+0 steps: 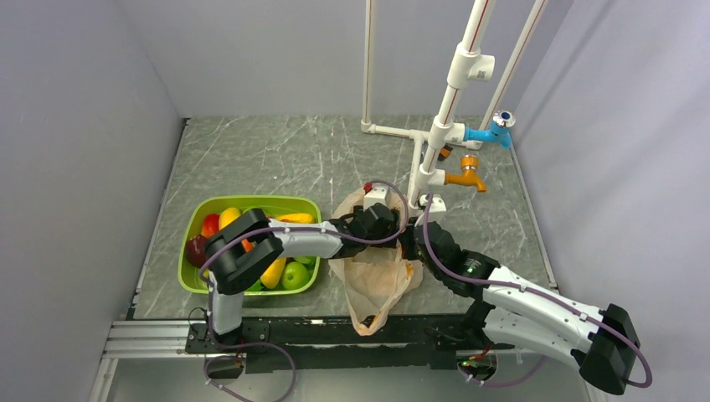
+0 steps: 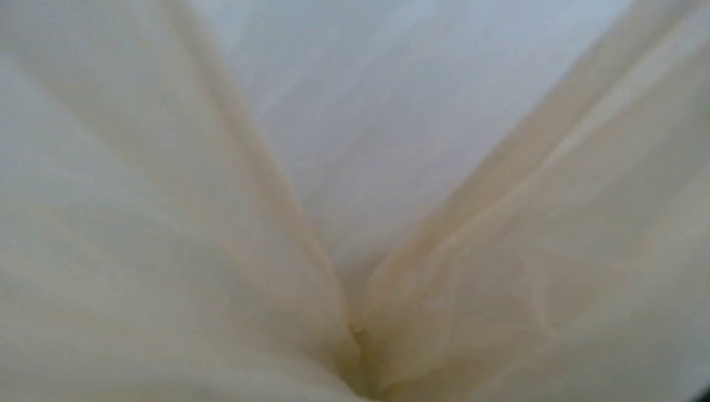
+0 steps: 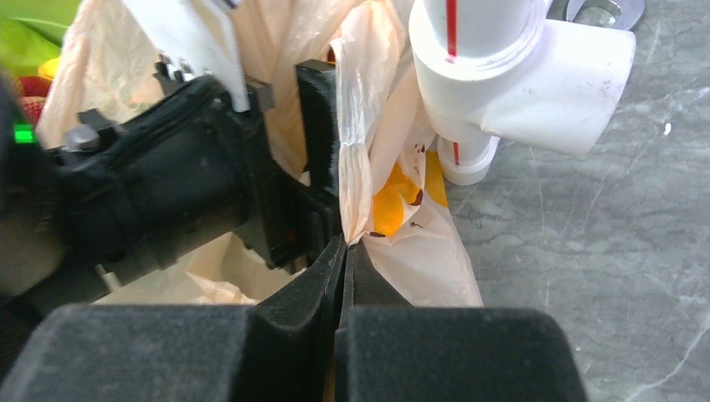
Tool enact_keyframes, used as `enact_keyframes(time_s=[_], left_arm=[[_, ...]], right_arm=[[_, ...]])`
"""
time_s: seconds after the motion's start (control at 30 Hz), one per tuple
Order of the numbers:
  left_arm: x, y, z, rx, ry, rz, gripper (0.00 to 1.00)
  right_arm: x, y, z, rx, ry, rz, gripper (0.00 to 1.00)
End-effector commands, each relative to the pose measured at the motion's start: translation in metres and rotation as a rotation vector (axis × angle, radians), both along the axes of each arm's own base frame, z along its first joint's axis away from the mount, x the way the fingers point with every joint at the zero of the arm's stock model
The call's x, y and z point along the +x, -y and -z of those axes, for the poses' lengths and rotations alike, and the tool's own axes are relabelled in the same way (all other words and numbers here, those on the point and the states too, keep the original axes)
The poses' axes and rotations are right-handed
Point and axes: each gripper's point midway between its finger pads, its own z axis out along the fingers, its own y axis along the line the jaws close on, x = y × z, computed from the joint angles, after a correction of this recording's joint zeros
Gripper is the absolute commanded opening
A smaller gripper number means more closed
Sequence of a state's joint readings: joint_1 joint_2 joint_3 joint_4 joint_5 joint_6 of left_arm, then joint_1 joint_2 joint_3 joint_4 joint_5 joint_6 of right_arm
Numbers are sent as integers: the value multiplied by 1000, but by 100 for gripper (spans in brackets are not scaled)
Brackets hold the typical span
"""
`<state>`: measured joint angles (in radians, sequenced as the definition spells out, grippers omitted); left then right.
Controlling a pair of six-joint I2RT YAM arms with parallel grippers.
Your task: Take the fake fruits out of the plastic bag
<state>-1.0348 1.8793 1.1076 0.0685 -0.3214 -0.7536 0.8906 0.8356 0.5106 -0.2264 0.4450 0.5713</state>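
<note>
The peach plastic bag (image 1: 378,280) lies on the marble table between the two arms, its mouth open upwards. My left gripper (image 1: 381,220) is pushed into that mouth. The left wrist view shows only pale bag film (image 2: 352,209), and its jaws are hidden. One black finger (image 3: 318,126) of it shows in the right wrist view. My right gripper (image 3: 345,244) is shut on the bag's edge (image 3: 356,159). A small red fake fruit (image 1: 367,186) peeks out at the bag's far end. An orange patch (image 3: 393,201) shows through the film; I cannot tell fruit from print.
A green tub (image 1: 194,219) holding several fruits stands left of the bag. A white pipe frame (image 1: 435,134) with a blue tap (image 1: 490,134) and an orange tap (image 1: 465,177) rises just behind the bag. Its fitting (image 3: 519,75) is close to my right gripper.
</note>
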Motion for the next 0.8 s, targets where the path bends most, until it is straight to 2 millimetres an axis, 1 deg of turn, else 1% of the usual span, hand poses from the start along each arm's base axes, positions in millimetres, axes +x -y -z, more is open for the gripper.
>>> enact_keyframes(time_s=[0.0, 0.07, 0.17, 0.23, 0.3, 0.37, 0.5, 0.67, 0.77], left_arm=[[19, 0, 7, 62, 41, -42, 79], [22, 0, 12, 77, 45, -46, 77], [25, 1, 11, 75, 55, -44, 70], [23, 1, 7, 71, 56, -37, 62], [19, -3, 2, 64, 58, -33, 50], [13, -6, -6, 40, 56, -18, 43], [-9, -9, -20, -17, 12, 51, 35], [-48, -4, -29, -119, -97, 188, 29], [-68, -1, -38, -164, -148, 255, 22]], right_arm=[[1, -4, -5, 27, 15, -5, 0], [1, -3, -3, 26, 17, -3, 0], [0, -1, -1, 24, 11, -1, 0], [-1, 0, -1, 22, 10, 4, 0], [-1, 2, 1, 21, 16, 6, 0], [0, 2, 2, 19, 22, 5, 0], [1, 6, 2, 0, 21, 21, 0], [3, 7, 5, -11, 31, 25, 0], [3, 6, 7, -15, 25, 23, 0]])
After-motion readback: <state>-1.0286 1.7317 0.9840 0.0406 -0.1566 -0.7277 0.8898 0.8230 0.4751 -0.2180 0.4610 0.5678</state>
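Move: A brown fruit, hidden in the bag's folds, lies roughly 1 cm ahead of the open left fingers, level sideways, and 2 cm below. The bag rim pinched by the right hand is some 5 cm back, 4 cm right and 7 cm up; the pipe foot is about 2 cm ahead and 5 cm right, the basket 36 cm left and 2 cm back. From the right hand the fruit is 6 cm ahead, 4 cm left and 9 cm down. The brown fruit is pinched between the left fingers, which first push about 2 cm down and a little forward into the bag, then close from wide to about half open. The left hand then draws back some 5 cm towards the robot, rising 3 cm and easing slightly left, while the right hand keeps its pinch on the bag rim and sinks about 1 cm. ##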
